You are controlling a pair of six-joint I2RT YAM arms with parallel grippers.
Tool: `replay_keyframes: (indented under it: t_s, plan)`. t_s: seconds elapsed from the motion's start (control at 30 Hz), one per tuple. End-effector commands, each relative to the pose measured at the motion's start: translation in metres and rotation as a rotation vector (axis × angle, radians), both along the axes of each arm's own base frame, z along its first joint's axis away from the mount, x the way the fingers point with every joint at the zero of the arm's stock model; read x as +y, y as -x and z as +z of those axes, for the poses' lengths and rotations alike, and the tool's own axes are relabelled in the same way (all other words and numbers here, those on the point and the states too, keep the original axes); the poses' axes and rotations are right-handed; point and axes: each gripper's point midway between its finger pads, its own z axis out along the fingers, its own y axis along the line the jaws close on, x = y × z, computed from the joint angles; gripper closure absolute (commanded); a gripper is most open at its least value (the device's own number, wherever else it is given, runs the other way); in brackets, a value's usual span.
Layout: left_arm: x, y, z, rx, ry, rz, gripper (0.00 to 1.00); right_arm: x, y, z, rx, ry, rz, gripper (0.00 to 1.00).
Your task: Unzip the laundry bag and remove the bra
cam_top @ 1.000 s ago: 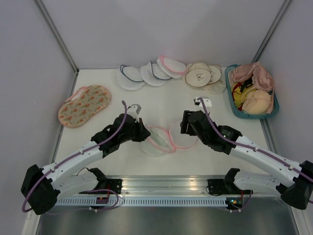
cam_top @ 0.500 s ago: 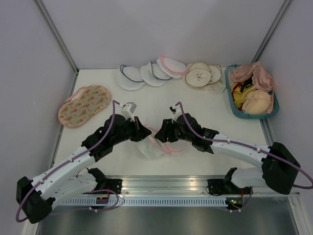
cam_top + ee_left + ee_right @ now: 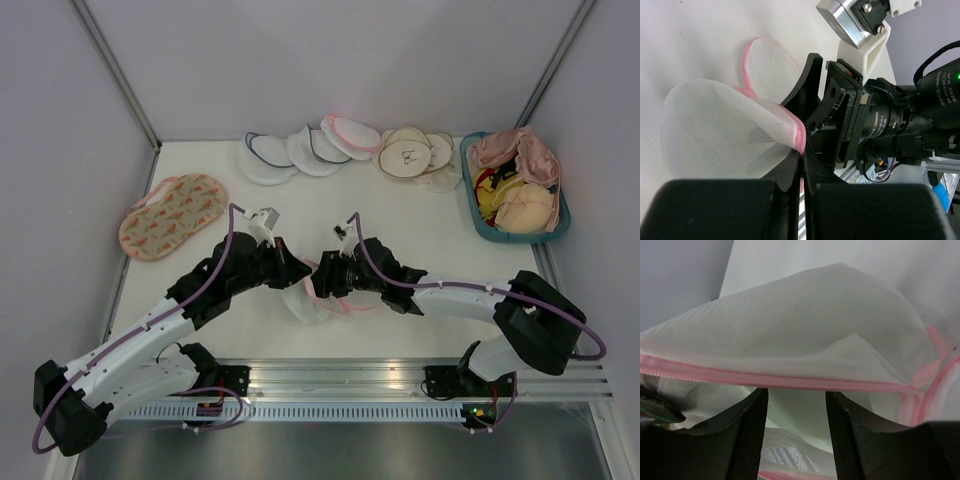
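Observation:
The laundry bag [image 3: 308, 303], white mesh with pink zipper trim, lies at the table's near middle between both grippers. My left gripper [image 3: 297, 273] is shut on its pink trim [image 3: 801, 140] and holds one mesh flap [image 3: 715, 135] lifted. The bag's mouth is open along the pink zipper [image 3: 790, 381]. My right gripper [image 3: 323, 282] is open, and its fingers [image 3: 747, 432] reach in under the zipper edge. Between them lies a smooth pale padded surface [image 3: 800, 415], apparently the bra inside the bag; the jaws are not closed on it.
Several pouches lie along the back: white ones with dark blue trim [image 3: 280, 155], a pink-trimmed one [image 3: 350, 133] and beige ones [image 3: 410, 152]. A teal basket [image 3: 470, 195] of peach bras stands at the right. An orange floral bag [image 3: 173, 214] lies at the left.
My right gripper has moved left from beside the bag to its open mouth. My left gripper has kept its hold on the trim and shifted slightly up and left.

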Motion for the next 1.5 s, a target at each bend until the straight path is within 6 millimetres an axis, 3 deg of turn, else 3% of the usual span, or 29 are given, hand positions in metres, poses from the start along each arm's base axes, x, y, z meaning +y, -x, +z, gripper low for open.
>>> replay_keyframes:
  t_s: [0.0, 0.03, 0.2, 0.37, 0.47, 0.6, 0.63, 0.7, 0.8, 0.87, 0.9, 0.97, 1.0, 1.07, 1.1, 1.27, 1.33, 1.4, 1.47]
  plan:
    - [-0.006, -0.006, 0.029, -0.044, 0.081, 0.018, 0.98, 0.015, 0.013, 0.031, -0.008, -0.166, 0.072, 0.45]
    - [-0.005, -0.007, 0.027, -0.041, 0.078, 0.024, 0.98, 0.018, 0.018, 0.039, -0.012, -0.208, 0.099, 0.45]
    - [-0.005, -0.008, 0.025, -0.036, 0.096, 0.044, 0.98, 0.026, 0.035, 0.037, 0.058, -0.291, 0.146, 0.44]
    - [-0.005, -0.01, 0.026, -0.032, 0.107, 0.057, 0.98, 0.049, 0.053, 0.044, 0.087, -0.386, 0.22, 0.44]
    - [-0.004, -0.008, 0.027, -0.026, 0.124, 0.058, 0.98, 0.064, 0.059, 0.033, 0.101, -0.362, 0.228, 0.45]
    - [-0.001, -0.004, 0.03, -0.025, 0.154, 0.071, 0.98, 0.067, 0.047, 0.014, 0.074, -0.253, 0.144, 0.57]
    - [-0.001, -0.004, 0.029, -0.023, 0.156, 0.073, 0.98, 0.069, 0.046, 0.013, 0.051, -0.231, 0.139, 0.66]
    - [0.002, -0.002, 0.028, -0.022, 0.163, 0.079, 0.98, 0.064, 0.042, 0.008, 0.043, -0.182, 0.1, 0.75]
    - [0.004, -0.001, 0.026, -0.017, 0.168, 0.091, 0.98, 0.054, 0.033, 0.004, 0.022, -0.122, 0.034, 1.0]
    - [0.007, 0.0, 0.025, -0.016, 0.165, 0.099, 0.98, 0.046, 0.024, 0.005, -0.009, -0.084, -0.019, 0.99]
    - [0.008, -0.001, 0.024, -0.016, 0.162, 0.11, 0.98, 0.037, 0.023, -0.005, 0.0, -0.025, -0.042, 0.99]
    - [0.012, -0.001, 0.025, -0.022, 0.161, 0.124, 0.98, 0.023, 0.011, -0.001, -0.053, 0.036, -0.126, 1.0]
    - [0.014, -0.001, 0.025, -0.024, 0.159, 0.13, 0.98, 0.011, 0.011, -0.011, -0.046, 0.109, -0.152, 1.0]
    - [0.017, -0.002, 0.025, -0.03, 0.155, 0.145, 0.98, -0.004, 0.0, -0.003, -0.093, 0.162, -0.236, 1.0]
    - [0.018, -0.002, 0.024, -0.028, 0.148, 0.149, 0.98, -0.015, 0.002, -0.01, -0.087, 0.217, -0.25, 1.0]
    - [0.018, -0.004, 0.013, -0.005, 0.12, 0.154, 0.98, -0.041, 0.003, 0.007, -0.129, 0.247, -0.298, 1.0]
    - [0.017, -0.005, 0.01, 0.003, 0.117, 0.156, 0.98, -0.045, 0.006, 0.008, -0.144, 0.238, -0.29, 1.0]
    - [0.014, -0.006, 0.008, 0.016, 0.126, 0.159, 0.98, -0.034, 0.011, 0.021, -0.157, 0.158, -0.239, 1.0]
    - [0.01, -0.005, 0.009, 0.023, 0.149, 0.149, 0.98, -0.025, 0.015, 0.018, -0.147, 0.143, -0.182, 0.98]
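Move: The bag's near pink zip edge lies about 3 cm back from the right gripper's open fingers, some 2 cm to their left and roughly 2 cm lower. The flat mesh half lies 13 cm to this hand's right, 1 cm farther out and 10 cm down; the slack mesh body lies 5 cm back, 4 cm left, 8 cm below. From the left gripper, already holding the rim, that near edge lies 6 cm back, 3 cm right, 7 cm down. Draw the open right gripper back and left about 8 cm in all, towards the near side of the bag's mouth, and shut its fingers fully as it gets there. Then swing it right about 9 cm and forward some 4 cm, turning it roughly 25 degrees clockwise and lifting at the end. Keep the left fingers pinched on the rim, easing that hand a couple of centimetres left. ##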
